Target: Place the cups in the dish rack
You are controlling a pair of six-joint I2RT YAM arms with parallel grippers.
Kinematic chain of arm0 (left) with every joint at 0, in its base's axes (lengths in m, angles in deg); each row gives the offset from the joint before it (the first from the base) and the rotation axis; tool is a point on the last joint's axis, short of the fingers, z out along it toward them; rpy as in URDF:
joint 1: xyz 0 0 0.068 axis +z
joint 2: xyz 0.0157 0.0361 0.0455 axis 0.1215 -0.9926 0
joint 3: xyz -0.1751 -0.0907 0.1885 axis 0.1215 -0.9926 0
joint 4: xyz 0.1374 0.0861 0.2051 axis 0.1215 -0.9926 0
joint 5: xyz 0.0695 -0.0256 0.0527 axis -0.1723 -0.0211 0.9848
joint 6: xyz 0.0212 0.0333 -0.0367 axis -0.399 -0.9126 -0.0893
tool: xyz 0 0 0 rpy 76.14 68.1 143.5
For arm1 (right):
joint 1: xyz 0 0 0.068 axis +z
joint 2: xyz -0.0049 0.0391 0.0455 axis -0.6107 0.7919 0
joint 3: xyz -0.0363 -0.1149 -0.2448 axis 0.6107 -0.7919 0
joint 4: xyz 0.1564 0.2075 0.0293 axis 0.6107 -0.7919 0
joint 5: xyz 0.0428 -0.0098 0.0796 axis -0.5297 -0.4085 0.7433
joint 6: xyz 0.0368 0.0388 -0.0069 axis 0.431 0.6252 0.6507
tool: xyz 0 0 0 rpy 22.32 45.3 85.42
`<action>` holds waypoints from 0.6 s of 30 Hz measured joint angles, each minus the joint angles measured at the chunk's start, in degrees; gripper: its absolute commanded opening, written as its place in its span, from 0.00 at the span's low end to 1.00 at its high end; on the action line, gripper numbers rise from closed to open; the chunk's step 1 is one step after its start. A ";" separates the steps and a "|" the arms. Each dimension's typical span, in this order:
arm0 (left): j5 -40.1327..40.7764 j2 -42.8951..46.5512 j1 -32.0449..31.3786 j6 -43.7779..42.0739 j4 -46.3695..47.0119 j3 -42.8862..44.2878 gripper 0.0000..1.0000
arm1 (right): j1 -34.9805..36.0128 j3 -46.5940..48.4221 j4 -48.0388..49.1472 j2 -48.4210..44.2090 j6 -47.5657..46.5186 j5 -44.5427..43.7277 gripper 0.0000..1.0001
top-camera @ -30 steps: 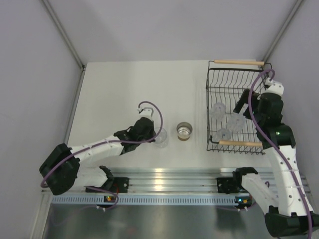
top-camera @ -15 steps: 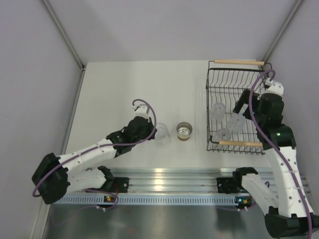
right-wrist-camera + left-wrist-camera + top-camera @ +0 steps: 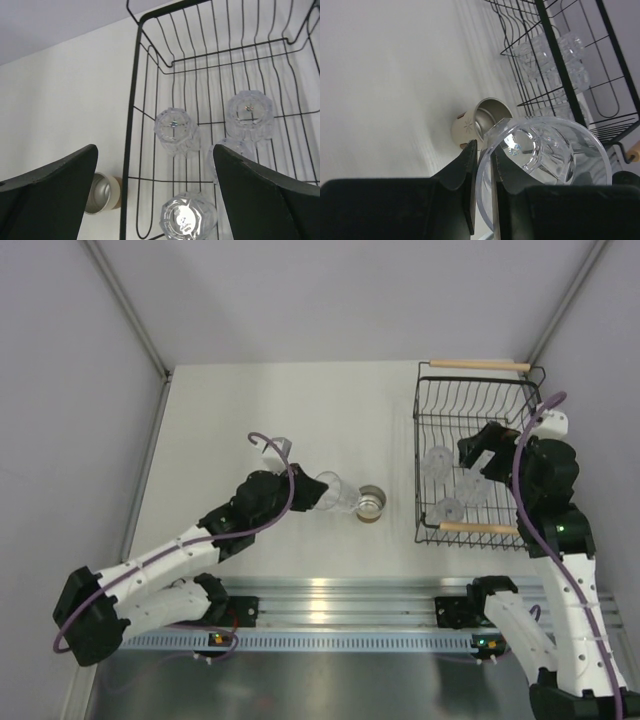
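My left gripper (image 3: 320, 490) is shut on the rim of a clear cup (image 3: 343, 496), one finger inside the wall and one outside. It holds the cup tipped on its side, off the table. In the left wrist view the cup (image 3: 545, 160) fills the lower right, with the gripper (image 3: 482, 167) pinching its rim. The short silver-lined tan cup (image 3: 371, 503) (image 3: 477, 122) stands upright on the table just beyond it. The black wire dish rack (image 3: 424, 455) (image 3: 131, 125) holds several clear cups (image 3: 174, 127). My right gripper (image 3: 474, 450) (image 3: 155, 150) hangs open above the rack, nothing between its fingers.
The rack has a wooden handle at each end (image 3: 480, 365) (image 3: 483, 528). Grey walls enclose the white table (image 3: 250, 420) on three sides. The metal rail with the arm bases (image 3: 340, 615) runs along the near edge.
My left arm has lifted the clear cup, swung it right and tipped it over toward the silver cup. My right gripper has shifted slightly left over the rack.
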 measured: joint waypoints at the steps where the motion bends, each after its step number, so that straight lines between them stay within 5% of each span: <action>1: -1.09 0.35 0.28 0.68 1.57 -0.15 0.00 | 0.00 -0.63 0.98 -0.26 0.57 1.77 1.00; 18: -18.62 -3.91 7.30 13.55 25.99 -3.32 0.00 | 0.00 -8.39 16.74 -1.55 8.57 18.32 0.99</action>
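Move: The left hand already holds a clear cup, to be met by the open right gripper, some 32 cm to its right, 2 cm ahead and 10 cm higher; the steel cup stands about 11 cm right, 2 cm ahead and 14 cm below. From the right hand, the held cup is roughly 27 cm left, 2 cm back and 12 cm lower, with the nearest racked cup 4 cm left, 10 cm ahead, 22 cm below. Left hand lifts its cup about 6 cm, easing right and rolling; open right hand comes left towards it. ##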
